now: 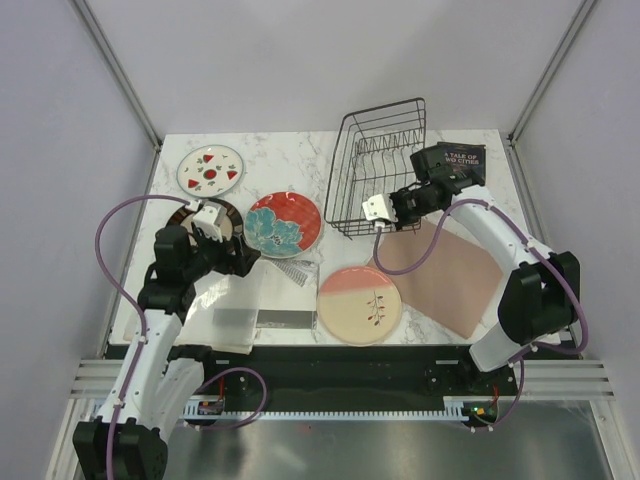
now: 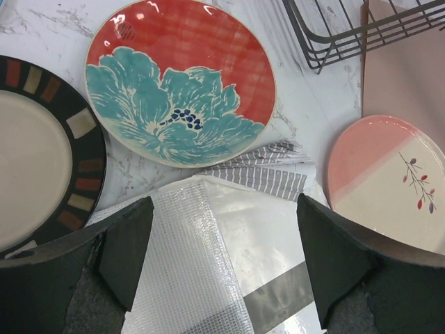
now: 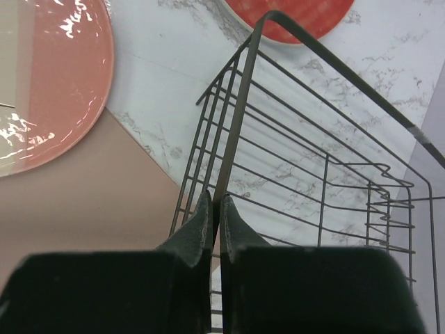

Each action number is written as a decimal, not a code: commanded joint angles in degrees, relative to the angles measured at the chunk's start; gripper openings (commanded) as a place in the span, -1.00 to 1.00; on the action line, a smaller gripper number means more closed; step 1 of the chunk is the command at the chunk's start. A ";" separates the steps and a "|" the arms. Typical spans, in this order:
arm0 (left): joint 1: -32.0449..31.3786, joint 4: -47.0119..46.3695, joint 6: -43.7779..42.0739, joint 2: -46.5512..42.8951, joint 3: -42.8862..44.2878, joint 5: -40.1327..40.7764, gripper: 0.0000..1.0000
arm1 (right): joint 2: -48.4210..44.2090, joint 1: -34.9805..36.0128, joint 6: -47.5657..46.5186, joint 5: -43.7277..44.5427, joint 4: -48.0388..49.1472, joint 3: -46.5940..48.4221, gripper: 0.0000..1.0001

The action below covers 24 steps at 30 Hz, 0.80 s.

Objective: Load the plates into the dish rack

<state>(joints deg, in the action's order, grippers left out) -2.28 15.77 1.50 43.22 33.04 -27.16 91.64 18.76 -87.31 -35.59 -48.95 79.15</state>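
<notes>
The black wire dish rack (image 1: pixel 385 160) stands at the back right, and my right gripper (image 1: pixel 380 222) is shut on its near rim wire (image 3: pixel 240 125), the fingertips (image 3: pixel 205 216) pinching it. All of the plates lie flat on the table: white with red fruit marks (image 1: pixel 210 168), dark brown rim (image 2: pixel 42 153), red with teal flower (image 2: pixel 181 80), and pink-and-cream with twig (image 2: pixel 389 181). My left gripper (image 2: pixel 222 257) hangs open with nothing in it, over a plastic mailer, beside the brown-rimmed and red plates.
A clear bubble mailer (image 2: pixel 229 236) and a grey striped pouch (image 2: pixel 268 174) lie under the left gripper. A pinkish-brown mat (image 1: pixel 450 270) lies right of the pink plate, below the rack. A dark book (image 1: pixel 462 160) sits behind the right arm.
</notes>
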 commanded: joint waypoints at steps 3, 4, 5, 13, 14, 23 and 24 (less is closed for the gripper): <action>0.00 1.46 -3.17 -1.30 0.89 -1.41 0.81 | -5.41 2.41 -12.53 -14.50 -0.88 -1.72 -1.00; 0.00 1.46 -3.17 -1.21 0.80 -1.49 0.81 | -5.76 2.59 -12.62 -14.85 -1.15 -1.98 -1.00; 0.00 1.46 -3.17 -1.21 0.71 -1.67 0.81 | -6.55 2.94 -12.54 -15.55 -1.24 -1.99 -1.00; 0.09 1.02 -2.29 -1.12 -0.43 -3.07 0.80 | -7.18 4.44 1.05 -15.21 10.34 -4.17 -1.00; 0.00 1.02 -2.29 -1.21 -0.52 -2.99 0.80 | -6.74 4.35 3.00 -14.86 15.67 -4.88 -1.00; 0.00 1.11 -2.38 0.81 0.89 -2.99 0.80 | -0.85 3.30 11.62 -11.60 30.21 -7.17 -1.00; 0.00 1.11 -2.55 1.07 1.06 -2.64 0.80 | -0.84 3.04 12.16 -11.60 30.66 -7.17 -1.00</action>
<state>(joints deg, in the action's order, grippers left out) -2.28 17.50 0.45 43.38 32.80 -28.99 89.84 22.94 -80.25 -45.58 -26.11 72.51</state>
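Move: My right fingers are pinching the dish rack's near short rail, and the rack's middle lies about 14 cm ahead and 5 cm lower. The pink plate is some 20 cm back and 3 cm left of this hand; the red flowered plate is about 24 cm left and level with it; both are roughly 14 cm below. From my left hand, the rack's middle is about 23 cm ahead, 34 cm right and 6 cm lower. Still pinching the near rail, my right hand pulls the rack back about 4 cm while swinging left, rising and turning counter-clockwise. My shut fingers then come off the rail without opening, and I go on left, some 6 cm in all, swinging forward again over the rack's near-left rim while the fingers tilt up towards level, then dipping slightly. ##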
